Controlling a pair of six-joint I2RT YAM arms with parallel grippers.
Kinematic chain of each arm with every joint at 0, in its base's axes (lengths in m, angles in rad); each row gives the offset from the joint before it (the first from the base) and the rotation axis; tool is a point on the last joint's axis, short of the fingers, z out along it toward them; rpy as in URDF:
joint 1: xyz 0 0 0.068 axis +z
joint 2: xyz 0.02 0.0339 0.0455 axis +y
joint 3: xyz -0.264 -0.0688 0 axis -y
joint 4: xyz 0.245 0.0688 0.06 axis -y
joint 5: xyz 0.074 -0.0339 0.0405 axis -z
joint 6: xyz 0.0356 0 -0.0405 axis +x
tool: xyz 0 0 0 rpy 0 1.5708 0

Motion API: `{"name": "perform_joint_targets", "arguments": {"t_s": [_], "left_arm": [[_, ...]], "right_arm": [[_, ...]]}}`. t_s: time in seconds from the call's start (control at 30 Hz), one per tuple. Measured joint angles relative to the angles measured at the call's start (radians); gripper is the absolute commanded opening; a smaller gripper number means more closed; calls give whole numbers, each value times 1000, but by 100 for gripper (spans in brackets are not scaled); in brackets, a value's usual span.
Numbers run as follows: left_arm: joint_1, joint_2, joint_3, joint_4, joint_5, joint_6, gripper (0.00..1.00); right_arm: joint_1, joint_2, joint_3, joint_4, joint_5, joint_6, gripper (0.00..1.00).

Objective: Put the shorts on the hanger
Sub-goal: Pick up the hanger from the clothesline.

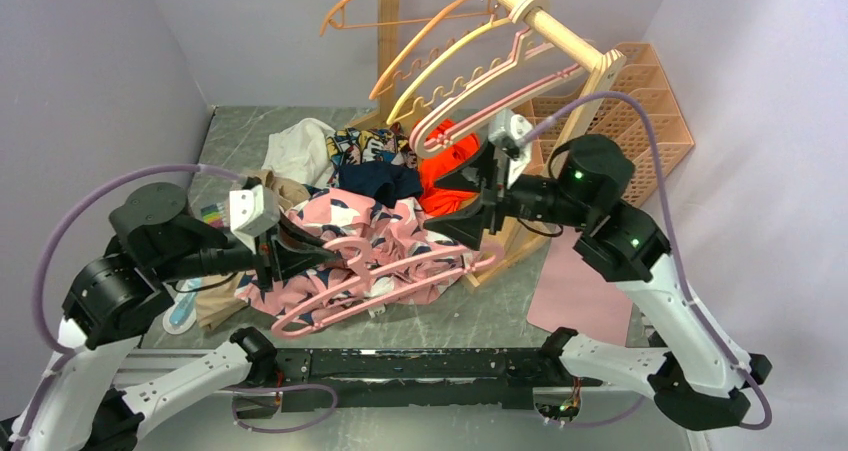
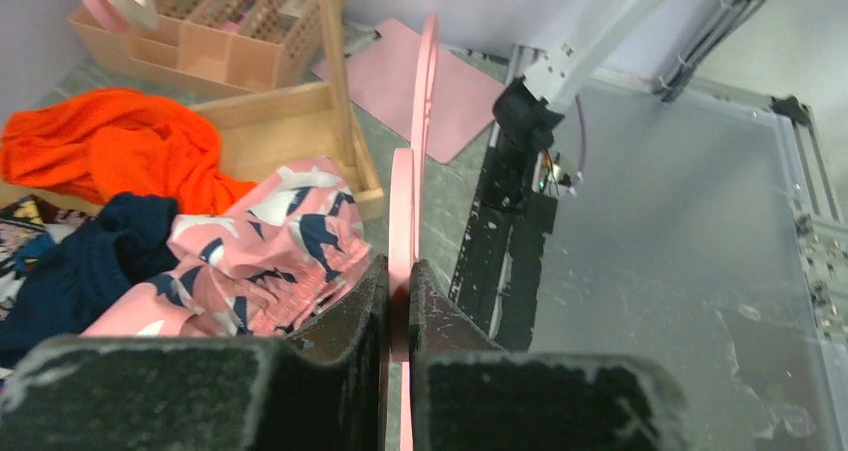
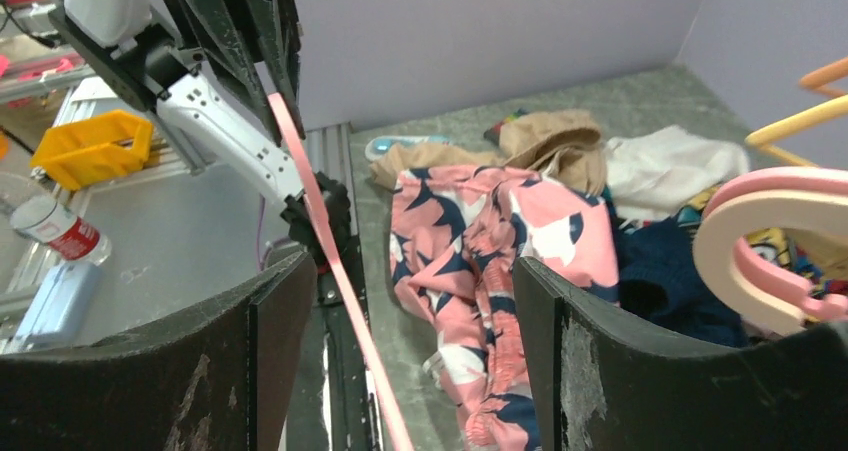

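Note:
The pink whale-print shorts lie crumpled on the grey table in the middle of the clothes pile. The pink hanger is held in the air above them. My left gripper is shut on the hanger's hook; in the left wrist view the jaws pinch the thin pink hook, with the shorts just to the left. My right gripper stands open at the hanger's right end. In the right wrist view, the hanger's bar and the shorts lie between its wide jaws, apart from both fingers.
A wooden rack at the back holds orange, yellow and pink hangers. An orange-red garment, a navy one, a white one and a tan one lie around the shorts. A peach basket and pink mat sit right.

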Motion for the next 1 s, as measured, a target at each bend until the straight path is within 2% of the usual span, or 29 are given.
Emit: {"name": "perform_joint_targets", "arguments": {"t_s": [0.23,0.4,0.57,0.73,1.0], "left_arm": [[0,39,-88,27,111,32,7],[0,74,-104,42,134,45,7],[0,82,-105,58,146,51,7],[0,103,-98,61,160,57,7],[0,149,-86,61,167,66,7]], "right_arm": [[5,70,-34,-26,-85,-1,76],[42,81,-86,-50,-70,-16,75],[156,110,-116,-87,-6,-34,73],[378,192,-114,-122,109,-66,65],[417,206,-154,-129,247,-94,40]]}}
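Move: The neck of the pink hanger, whose hook my left hand already holds, lies roughly 12 cm left, 7 cm back and 12 cm below my open right hand; from my left hand it is some 5 cm right, 2 cm back and 3 cm below. From my right hand, the near ends of the rack hangers are about 9 cm ahead and 3 cm left at its own height, and the patterned shorts lie about 9 cm ahead, 14 cm left and far below, some 42 cm. I bring my right hand down about 16 cm and some 8 cm left, drawing it back a little, away from the rack to the hanger neck. Its fingertips tip down some 25 degrees, and late on its fingers narrow from wide to about half open, one either side of the neck. My left hand keeps its pinch on the hook and carries the hanger down and right to meet them. ##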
